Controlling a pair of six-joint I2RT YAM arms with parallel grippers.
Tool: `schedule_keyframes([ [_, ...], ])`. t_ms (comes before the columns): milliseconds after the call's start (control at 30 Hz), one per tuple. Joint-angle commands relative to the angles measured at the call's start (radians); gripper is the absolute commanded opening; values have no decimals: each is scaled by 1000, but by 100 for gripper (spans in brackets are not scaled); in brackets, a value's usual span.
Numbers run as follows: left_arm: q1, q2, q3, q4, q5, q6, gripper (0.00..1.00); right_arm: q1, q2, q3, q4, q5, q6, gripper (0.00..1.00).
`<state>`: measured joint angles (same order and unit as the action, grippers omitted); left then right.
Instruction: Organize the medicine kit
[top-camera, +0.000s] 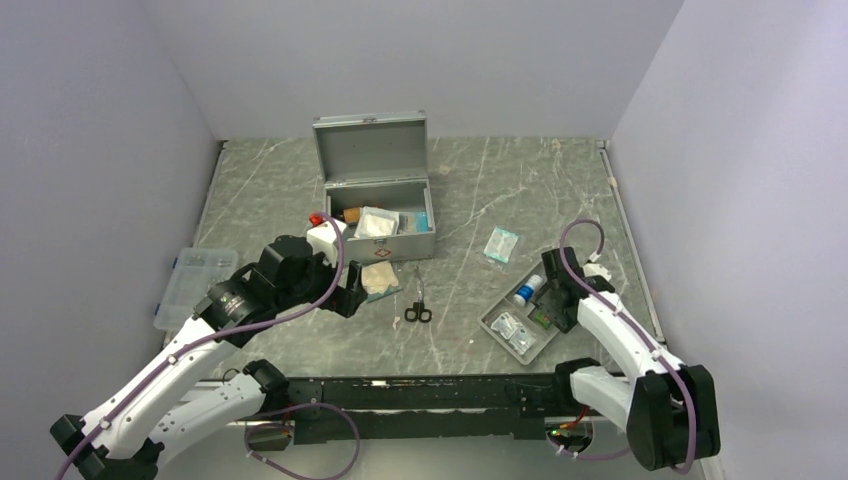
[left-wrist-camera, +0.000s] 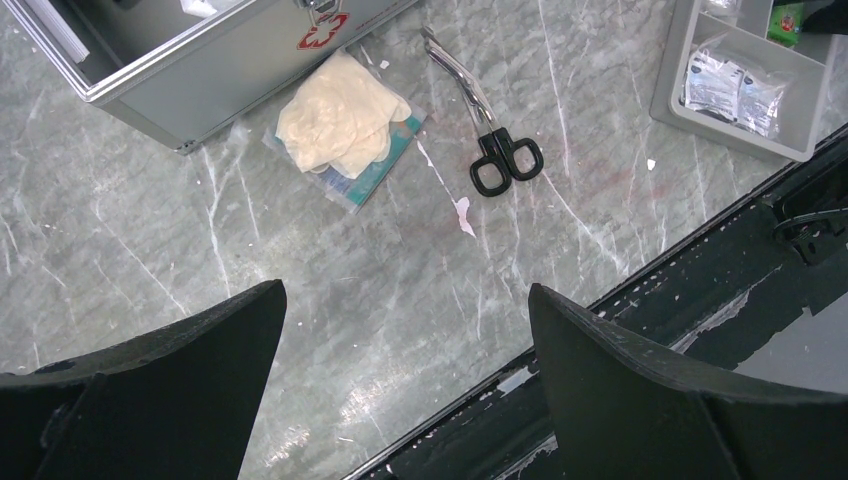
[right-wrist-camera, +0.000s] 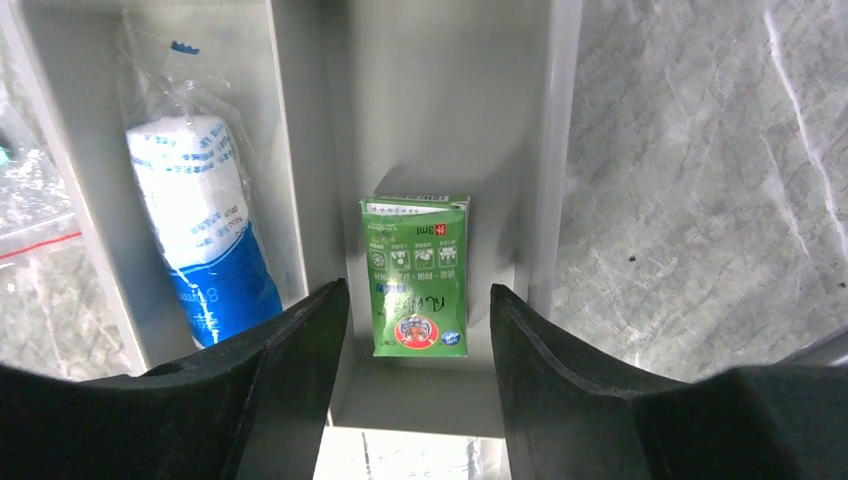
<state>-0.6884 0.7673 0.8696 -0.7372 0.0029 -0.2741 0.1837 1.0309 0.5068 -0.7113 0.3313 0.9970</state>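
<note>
The medicine kit (top-camera: 380, 215) stands open at the middle back, lid upright, with packets inside; its front wall (left-wrist-camera: 200, 70) shows in the left wrist view. My left gripper (top-camera: 345, 295) (left-wrist-camera: 407, 290) hangs open over bare table, just in front of a packet of cream gloves (left-wrist-camera: 345, 125). My right gripper (top-camera: 548, 300) (right-wrist-camera: 418, 288) is low over the grey divided tray (right-wrist-camera: 440, 100). Its jaws stand apart on either side of a small green box (right-wrist-camera: 416, 270), which lies flat in a compartment. A gap shows on both sides of the box.
Black-handled scissors (left-wrist-camera: 490, 120) lie between gloves and tray. A blue-and-white bandage roll (right-wrist-camera: 195, 225) fills the neighbouring compartment, with sachets (left-wrist-camera: 735, 85) in another. A teal packet (top-camera: 501, 244) lies right of the kit, a clear plastic box (top-camera: 195, 285) at far left. The table's black front rail (left-wrist-camera: 650, 320) is close.
</note>
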Motion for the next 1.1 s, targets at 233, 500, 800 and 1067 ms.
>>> schedule_keyframes([
  [233,6,5,-2,34,7,12,99,-2,-109,244,-91,44,-140,62],
  [500,17,17,-1,30,-1,7,99,55,-77,382,-36,-19,-274,62],
  [800,28,43,0,22,-38,-4,99,409,113,481,98,1,-315,62],
  [1067,56,26,3,9,-124,-18,99,653,346,547,207,21,-304,61],
])
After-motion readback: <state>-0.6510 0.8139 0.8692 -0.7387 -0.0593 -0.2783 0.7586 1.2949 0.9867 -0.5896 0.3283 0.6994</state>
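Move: The scissors, seemingly next, lie about 27 cm to the right hand's left, 5 cm ahead and 2 cm below; the green box, already released in the tray, is about 1 cm ahead of that hand. From the hand the blue-white roll is 6 cm ahead, 4 cm left, the bandage packet 17 cm ahead, 8 cm left, the beige packet 9 cm ahead, 35 cm left. From the left hand the scissors are about 6 cm ahead, 14 cm right, 19 cm down. The green box is left behind in the tray as the right hand, fingers already open, climbs some 13 cm while easing forward and tipping its fingers up. It then swings about 19 cm left towards the scissors, turning counter-clockwise some 45 degrees and sinking slightly at the end. The left hand creeps about 2 cm forward and left, dipping a little. ##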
